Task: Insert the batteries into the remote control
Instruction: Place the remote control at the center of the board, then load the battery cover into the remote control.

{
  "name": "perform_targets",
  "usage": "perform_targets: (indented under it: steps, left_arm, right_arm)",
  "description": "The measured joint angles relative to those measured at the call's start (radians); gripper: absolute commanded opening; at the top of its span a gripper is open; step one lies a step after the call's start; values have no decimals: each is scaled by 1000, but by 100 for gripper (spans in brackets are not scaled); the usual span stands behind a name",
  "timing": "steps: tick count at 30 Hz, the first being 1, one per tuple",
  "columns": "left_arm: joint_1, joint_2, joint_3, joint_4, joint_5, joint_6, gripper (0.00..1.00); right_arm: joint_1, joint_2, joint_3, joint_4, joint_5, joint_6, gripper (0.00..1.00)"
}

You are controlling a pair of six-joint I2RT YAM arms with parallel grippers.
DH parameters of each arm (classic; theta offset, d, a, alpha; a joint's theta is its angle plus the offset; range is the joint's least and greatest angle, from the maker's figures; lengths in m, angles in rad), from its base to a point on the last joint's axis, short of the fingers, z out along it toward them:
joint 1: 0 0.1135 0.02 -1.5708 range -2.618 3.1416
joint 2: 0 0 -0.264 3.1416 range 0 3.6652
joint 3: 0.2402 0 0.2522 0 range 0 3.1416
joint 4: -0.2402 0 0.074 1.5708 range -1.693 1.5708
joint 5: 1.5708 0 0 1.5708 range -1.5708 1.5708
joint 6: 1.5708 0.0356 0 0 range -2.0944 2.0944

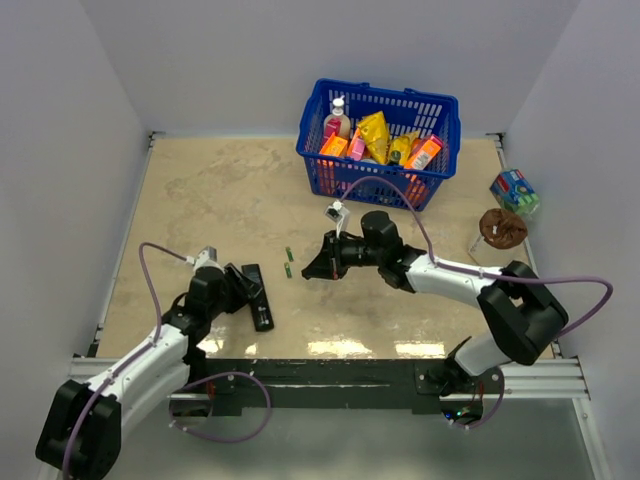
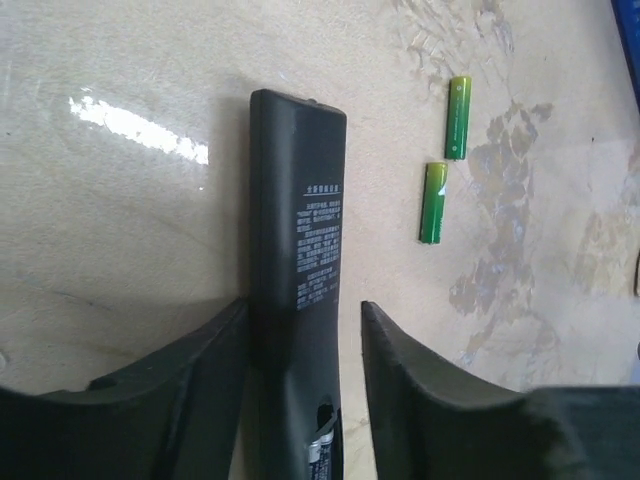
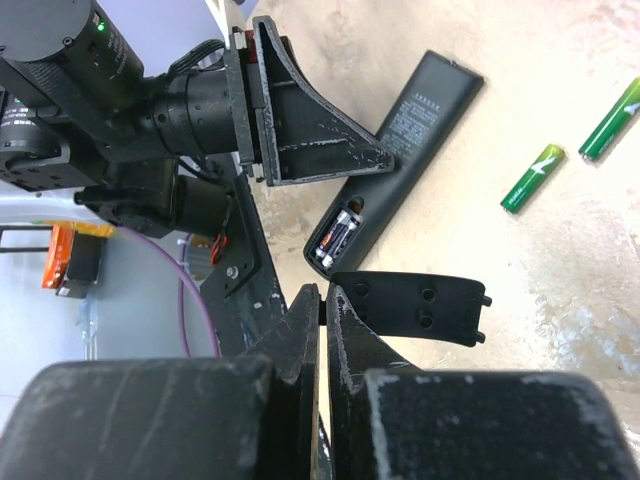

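The remote control (image 2: 297,240) lies back-up on the table, its label facing up. My left gripper (image 2: 303,303) straddles its middle and is open: one finger rests against its side, the other stands a little clear. The open compartment (image 3: 337,237) shows dark cells inside. Two green batteries (image 2: 458,118) (image 2: 433,203) lie loose beside the remote (image 1: 258,295). My right gripper (image 3: 324,292) hovers just right of them, shut on the edge of a flat black battery cover (image 3: 410,305).
A blue basket (image 1: 375,178) of snack packets stands at the back right. A brown round object (image 1: 502,228) and a small colourful box (image 1: 515,190) sit by the right wall. White walls close in three sides.
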State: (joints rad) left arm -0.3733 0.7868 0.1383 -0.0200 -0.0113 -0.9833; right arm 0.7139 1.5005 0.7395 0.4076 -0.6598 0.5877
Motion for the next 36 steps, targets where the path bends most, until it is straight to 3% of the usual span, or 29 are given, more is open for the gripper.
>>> perform_targets:
  steps: [8,13,17,21,25,31,36]
  left_arm:
    - [0,-70,85,-217,-69,12,80]
    - [0,-156,206,-306,-83,195,81]
    - [0,-244,304,-214,-18,415,81]
    - [0,-307,345,-56,164,634,83]
    - [0,-273,381,40,369,780,87]
    - [-3,-205,399,167,570,856,87]
    - [-77,-155,431,230,627,893,87]
  right_arm:
    - [0,-18,24,-63,10,-16,0]
    - [-4,-78,82,-124,-18,-16,0]
    - [-17,-137,149,-141,-53,-7,0]
    - [-29,-175,219,-164,-92,9,0]
    - [-31,-185,273,-185,-116,32,0]
    - [-32,-185,307,-208,-130,84,0]
    - [-32,-185,307,-214,-143,132,0]
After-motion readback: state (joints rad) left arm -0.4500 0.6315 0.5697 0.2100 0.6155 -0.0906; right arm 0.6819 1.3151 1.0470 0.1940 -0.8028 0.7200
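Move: The battery cover, pinched in the right fingers, is about 14 cm to the left hand's right, 2 cm farther out and some 12 cm above it. The remote control lies just under that hand, its middle about 1 cm back, 1 cm right and 1 cm down, and the nearer green battery is 6 cm ahead and 8 cm right at board height. From the right hand, the remote is about 13 cm left, 1 cm back and 13 cm below; that battery is 5 cm left and 6 cm ahead. The left hand, already partly open around the remote control, spreads its fingers wide, comes free and climbs about 28 cm, edging slightly left before swinging some 9 cm right towards the battery cover, while the wrist tips up from its downward slant and turns clockwise through a large angle, to face the right gripper. The right hand keeps its shut grip on the cover and lifts it almost straight up about 17 cm, tilting only slightly, then all but stops while the left keeps coming. ##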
